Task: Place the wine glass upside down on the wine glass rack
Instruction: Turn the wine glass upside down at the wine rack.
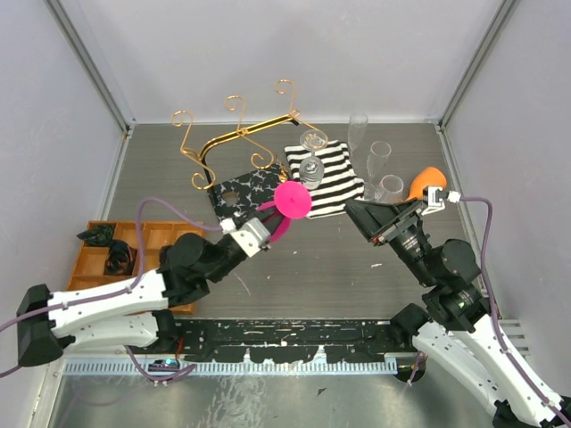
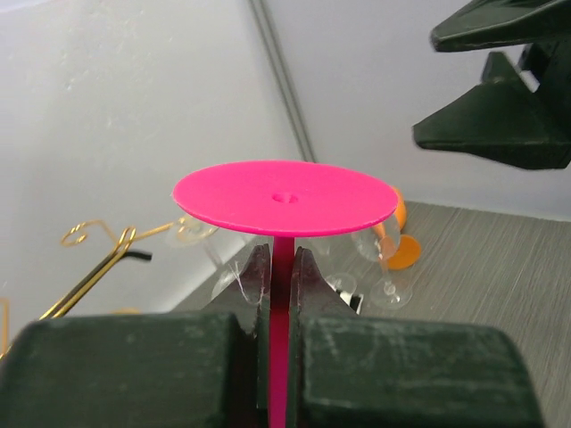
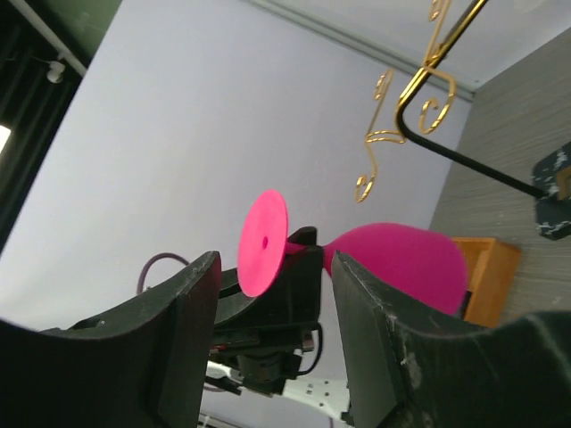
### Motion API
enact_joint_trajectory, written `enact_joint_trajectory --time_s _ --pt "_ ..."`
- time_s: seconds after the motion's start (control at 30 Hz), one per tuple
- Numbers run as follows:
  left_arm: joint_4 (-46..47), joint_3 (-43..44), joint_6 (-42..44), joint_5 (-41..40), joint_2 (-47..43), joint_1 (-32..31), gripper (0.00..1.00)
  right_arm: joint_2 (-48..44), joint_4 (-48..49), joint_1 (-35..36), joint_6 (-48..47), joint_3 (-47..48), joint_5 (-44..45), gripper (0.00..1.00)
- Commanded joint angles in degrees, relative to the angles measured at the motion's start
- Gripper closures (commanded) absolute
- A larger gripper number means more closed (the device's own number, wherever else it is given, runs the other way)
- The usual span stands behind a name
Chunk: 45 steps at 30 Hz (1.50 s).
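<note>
A pink wine glass (image 1: 292,200) hangs base-up over the table's middle, just in front of the wine glass rack (image 1: 234,138), a gold wire stand on a black marbled base (image 1: 243,190). My left gripper (image 2: 283,267) is shut on its stem, right under the flat round foot (image 2: 285,198). Its bowl (image 3: 406,263) shows in the right wrist view, behind the left gripper (image 3: 299,285). My right gripper (image 3: 272,276) stands open to the right of the glass, nothing between its fingers (image 2: 500,89).
A black-and-white striped cloth (image 1: 332,174) lies right of the rack with a clear glass hanging upside down from the rack above it. More clear glasses (image 1: 379,156) and an orange glass (image 1: 426,183) stand at the right. A wooden tray (image 1: 134,250) sits at the left.
</note>
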Motion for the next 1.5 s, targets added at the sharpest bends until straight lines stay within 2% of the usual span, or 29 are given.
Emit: enact_joint_trajectory --time_s 0.0,0.1,0.17,0.27,0.37,0.5,0.67,1.03,1.2,1.47 --pt "-6.7 -4.2 -2.1 -7.9 -8.5 0.3 1.0 -2.2 -4.7 0.2 -8.0 2.1 5.3 0.41" --pt "-11.2 -7.4 -4.0 -10.4 -13.8 0.9 1.0 -3.4 -6.6 0.2 -10.2 1.6 7.9 0.42" --pt "-12.1 -9.9 -6.1 -9.1 -17.4 2.4 1.0 -4.0 -7.3 0.2 -11.3 1.2 9.1 0.42" --pt "-12.8 -12.9 -10.4 -6.9 -20.8 7.3 1.0 -4.0 -7.3 0.2 -12.4 0.7 10.0 0.42" --pt "-14.5 -13.9 -16.3 -0.5 -20.9 15.1 1.0 -3.2 -7.4 0.2 -13.2 1.0 10.0 0.42" --pt "-10.2 -16.0 -24.8 8.7 -18.9 24.3 1.0 -2.3 -7.7 0.2 -14.0 1.1 9.2 0.42" --pt "-6.8 -19.7 -28.7 11.1 -19.5 28.9 1.0 -2.1 -8.1 0.1 -14.7 0.9 9.5 0.42" --pt "-13.8 -22.4 -26.9 9.7 -32.2 33.6 1.0 -1.5 -8.4 0.2 -15.6 0.8 9.1 0.42" --pt "-19.5 -22.4 -23.8 5.7 -38.6 33.9 1.0 -1.0 -8.5 0.2 -15.1 0.8 8.0 0.42" --pt "-18.2 -23.1 -20.4 -0.9 -39.8 35.1 1.0 -0.9 -8.3 0.2 -14.7 1.5 7.1 0.42"
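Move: The left hand already holds the pink wine glass upside down by its stem. The near curl of the rack's left hook lies about 17 cm left, 11 cm ahead and 5 cm lower; the middle hook's near curl is 16 cm ahead, 3 cm left; the hanging clear glass 19 cm ahead, 8 cm right. From the empty right hand that left hook is some 36 cm left, 13 cm ahead. Left hand swings the gripped wine glass about 20 cm left and down towards the left hook; right sinks, open. ##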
